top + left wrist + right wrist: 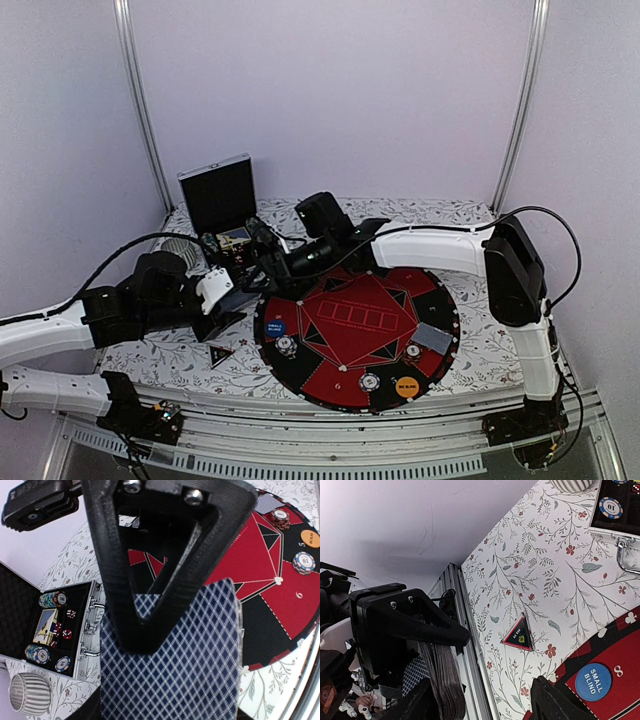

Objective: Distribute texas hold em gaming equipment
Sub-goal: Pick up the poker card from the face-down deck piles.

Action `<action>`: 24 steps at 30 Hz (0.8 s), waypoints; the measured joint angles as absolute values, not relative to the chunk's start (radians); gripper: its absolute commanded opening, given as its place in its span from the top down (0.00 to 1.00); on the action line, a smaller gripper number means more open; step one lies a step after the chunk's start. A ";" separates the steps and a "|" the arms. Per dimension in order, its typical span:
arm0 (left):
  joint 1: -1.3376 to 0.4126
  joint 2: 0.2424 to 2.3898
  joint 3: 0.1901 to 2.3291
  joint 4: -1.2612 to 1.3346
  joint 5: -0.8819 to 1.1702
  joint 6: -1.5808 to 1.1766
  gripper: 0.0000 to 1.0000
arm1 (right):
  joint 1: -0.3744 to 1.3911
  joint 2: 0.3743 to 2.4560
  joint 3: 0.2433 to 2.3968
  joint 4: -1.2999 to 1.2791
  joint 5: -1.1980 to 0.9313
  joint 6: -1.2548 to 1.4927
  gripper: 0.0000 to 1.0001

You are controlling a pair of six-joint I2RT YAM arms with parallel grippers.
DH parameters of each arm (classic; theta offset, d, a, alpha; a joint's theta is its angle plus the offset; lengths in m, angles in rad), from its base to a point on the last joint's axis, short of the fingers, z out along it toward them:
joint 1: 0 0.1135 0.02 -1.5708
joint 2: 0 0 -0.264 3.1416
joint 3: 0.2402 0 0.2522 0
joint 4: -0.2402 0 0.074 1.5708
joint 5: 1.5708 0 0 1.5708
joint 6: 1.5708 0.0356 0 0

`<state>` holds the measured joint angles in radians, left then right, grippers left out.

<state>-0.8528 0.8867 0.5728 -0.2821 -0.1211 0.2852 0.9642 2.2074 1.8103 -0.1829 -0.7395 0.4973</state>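
Note:
My left gripper (pixel 226 304) is shut on a deck of grey-blue-backed playing cards (pixel 170 670) above the mat's left edge; its upper finger (pixel 145 630) lies on the top card. My right gripper (pixel 263 268) reaches across from the right and stands open (pixel 482 702) right beside that deck, whose edge (pixel 442 680) is close to one finger. On the mat lie the blue blind button (pixel 276 326), the orange blind button (pixel 405 386), three chip stacks (pixel 286 346) (pixel 370 381) (pixel 412 351) and cards (pixel 432 337). The black triangular marker (pixel 220 354) lies on the cloth.
The round red-and-black mat (pixel 330 395) fills the middle of the flowered table. An open silver-edged case (pixel 218 195) with more chips (pixel 40 654) stands at the back left, with a white ribbed cup (pixel 180 248) beside it. A metal rail runs along the near edge.

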 measured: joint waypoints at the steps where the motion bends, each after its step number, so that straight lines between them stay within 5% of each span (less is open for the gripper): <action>1: -0.852 0.887 0.573 -0.283 -0.121 0.286 0.47 | 0.964 2.203 1.810 -0.192 -0.732 0.492 0.35; 15: -0.853 0.887 0.573 -0.276 -0.136 0.285 0.47 | 0.971 2.185 1.843 -0.237 -0.741 0.474 0.52; 24: -0.853 0.887 0.573 -0.274 -0.139 0.285 0.47 | 0.975 2.174 1.843 -0.251 -0.734 0.476 0.75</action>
<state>-0.8528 0.8867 0.5728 -0.2745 -0.1394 0.2852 0.9752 2.1738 1.8431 -0.2512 -0.7341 0.4763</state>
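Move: The face-down deck stands in my left hand's grip, its middle about 1 cm forward, 1 cm right and 2 cm above that hand point. From my right hand, which is open around the deck's upper end, the deck's middle is roughly 4 cm left, 2 cm back and 1 cm lower. On the table some 17 cm below my right hand are the small blind disc about 3 cm ahead, a chip stack 3 cm back and 2 cm right, and the all-in triangle 5 cm back and 13 cm left. I close my right fingers from about two-thirds open to under one-third around the upper end of the deck, one finger across the blue back and the other on the far side. Meanwhile I lift that hand about 2 cm and ease it back about 1 cm, keeping its tilt. My left hand stays put and keeps its grip on the deck's long edges. ##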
